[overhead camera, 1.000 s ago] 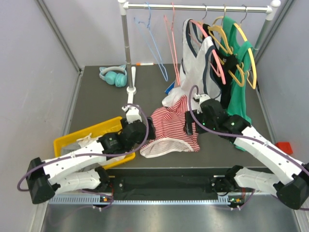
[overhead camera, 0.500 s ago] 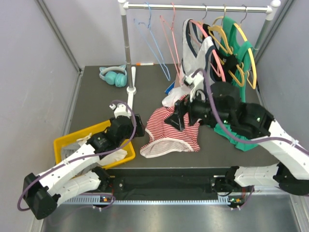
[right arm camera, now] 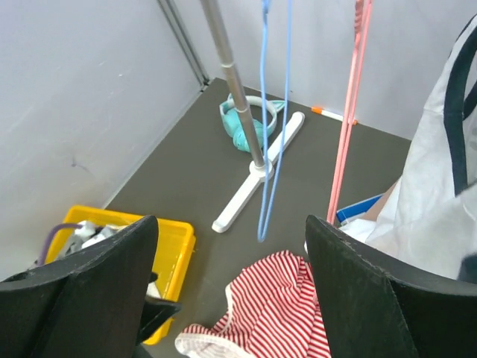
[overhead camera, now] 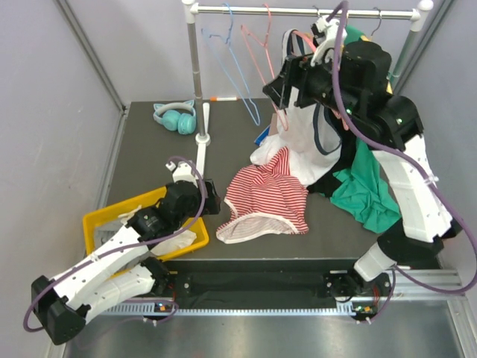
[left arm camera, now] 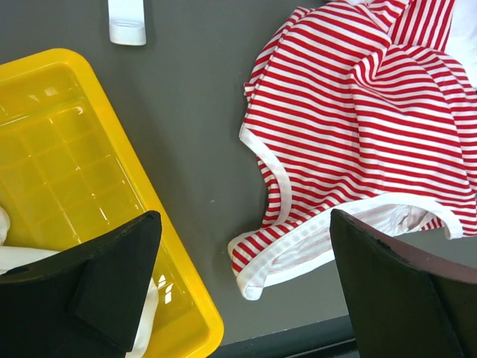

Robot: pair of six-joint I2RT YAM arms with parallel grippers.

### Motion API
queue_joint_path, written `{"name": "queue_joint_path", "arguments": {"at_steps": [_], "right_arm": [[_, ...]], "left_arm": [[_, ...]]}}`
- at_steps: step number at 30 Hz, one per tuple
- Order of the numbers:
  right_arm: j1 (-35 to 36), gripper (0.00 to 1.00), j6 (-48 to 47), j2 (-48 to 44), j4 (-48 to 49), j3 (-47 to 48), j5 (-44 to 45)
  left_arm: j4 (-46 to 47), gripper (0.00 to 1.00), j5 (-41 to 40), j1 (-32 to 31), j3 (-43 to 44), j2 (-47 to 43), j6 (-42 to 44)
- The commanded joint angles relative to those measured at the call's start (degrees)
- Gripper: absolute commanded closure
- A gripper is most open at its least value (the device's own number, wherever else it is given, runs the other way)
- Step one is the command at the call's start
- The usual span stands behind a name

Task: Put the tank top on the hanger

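The red and white striped tank top (overhead camera: 264, 198) lies crumpled on the dark table; it also shows in the left wrist view (left arm camera: 358, 134) and the right wrist view (right arm camera: 276, 313). The thin salmon-pink hanger (overhead camera: 260, 74) hangs empty from the rail, and it shows in the right wrist view (right arm camera: 347, 104) too. My right gripper (overhead camera: 283, 83) is open and empty, raised high near the hanger's lower end (right arm camera: 231, 224). My left gripper (overhead camera: 212, 195) is open and empty, low over the table between the yellow bin and the top's hem (left arm camera: 246, 224).
A light blue hanger (overhead camera: 237, 82) hangs left of the pink one. A white top with navy trim (overhead camera: 313, 127) and a green garment (overhead camera: 369, 186) hang at the right. The rack pole (overhead camera: 195, 74), teal headphones (overhead camera: 177, 117) and yellow bin (overhead camera: 100, 220) stand at the left.
My right arm has risen from the tank top up to the rail, its gripper empty. My left gripper has drawn back left, off the tank top. The top stays on the table.
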Motion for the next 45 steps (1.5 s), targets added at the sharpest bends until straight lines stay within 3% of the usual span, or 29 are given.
{"name": "queue_joint_path", "arguments": {"at_steps": [1, 14, 28, 31, 34, 35, 37, 41, 45], "right_arm": [[-3.0, 0.21, 0.6, 2.9, 6.5, -0.1, -4.9], [-4.9, 0.23, -5.3, 5.9, 10.5, -6.9, 7.9], [-6.3, 0.32, -8.2, 9.1, 12.8, -11.6, 10.0], [-6.3, 0.45, -8.5, 9.9, 12.1, -11.3, 8.8], [-6.4, 0.67, -8.5, 9.7, 12.4, -11.8, 7.8], [-6.3, 0.8, -8.6, 9.4, 12.6, -11.9, 7.7], [-6.3, 0.88, -8.7, 9.3, 12.9, -11.8, 7.8], [-6.3, 1.0, -9.4, 8.3, 13.4, -11.0, 8.2], [-6.3, 1.0, -9.4, 7.5, 13.0, -9.0, 9.9]], "left_arm": [[-2.4, 0.01, -0.2, 0.2, 2.4, -1.9, 1.6], [-2.6, 0.01, -0.1, 0.2, 1.9, -2.6, 0.5], [-2.4, 0.01, 1.9, 0.2, 2.1, -3.9, 0.5], [-3.8, 0.01, 1.3, 0.2, 2.4, -5.0, -0.2], [-5.3, 0.01, 0.3, 0.2, 2.2, -6.4, -1.2], [-5.3, 0.01, 0.1, 0.2, 2.0, -6.6, -1.3], [-5.8, 0.01, 0.1, 0.2, 1.6, -7.4, -1.9], [-6.6, 0.01, 0.4, 0.2, 1.7, -7.8, -1.9], [-6.7, 0.01, -0.1, 0.2, 2.0, -7.5, -1.5]]}}
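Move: About 12 cm ahead of the empty right hand and 12 cm lower, with hardly any sideways offset, hangs the bare pink hanger. The blue hanger is some 8 cm to the left of it at much the same reach and height; the hanging white tank top is roughly 9 cm to its right, some 5 cm lower and slightly nearer. From the left hand the pink hanger lies about 20 cm ahead, 20 cm to the right and 23 cm higher. Reaching forward and down by about 12 cm each way, forward leading at first and the sinking taking over later, the right hand comes onto the pink hanger between the blue one and the white tank top. Its left side dips roughly 15 degrees as it turns a little clockwise; then the open fingers shut and pinch one slanting side of the hanger. ##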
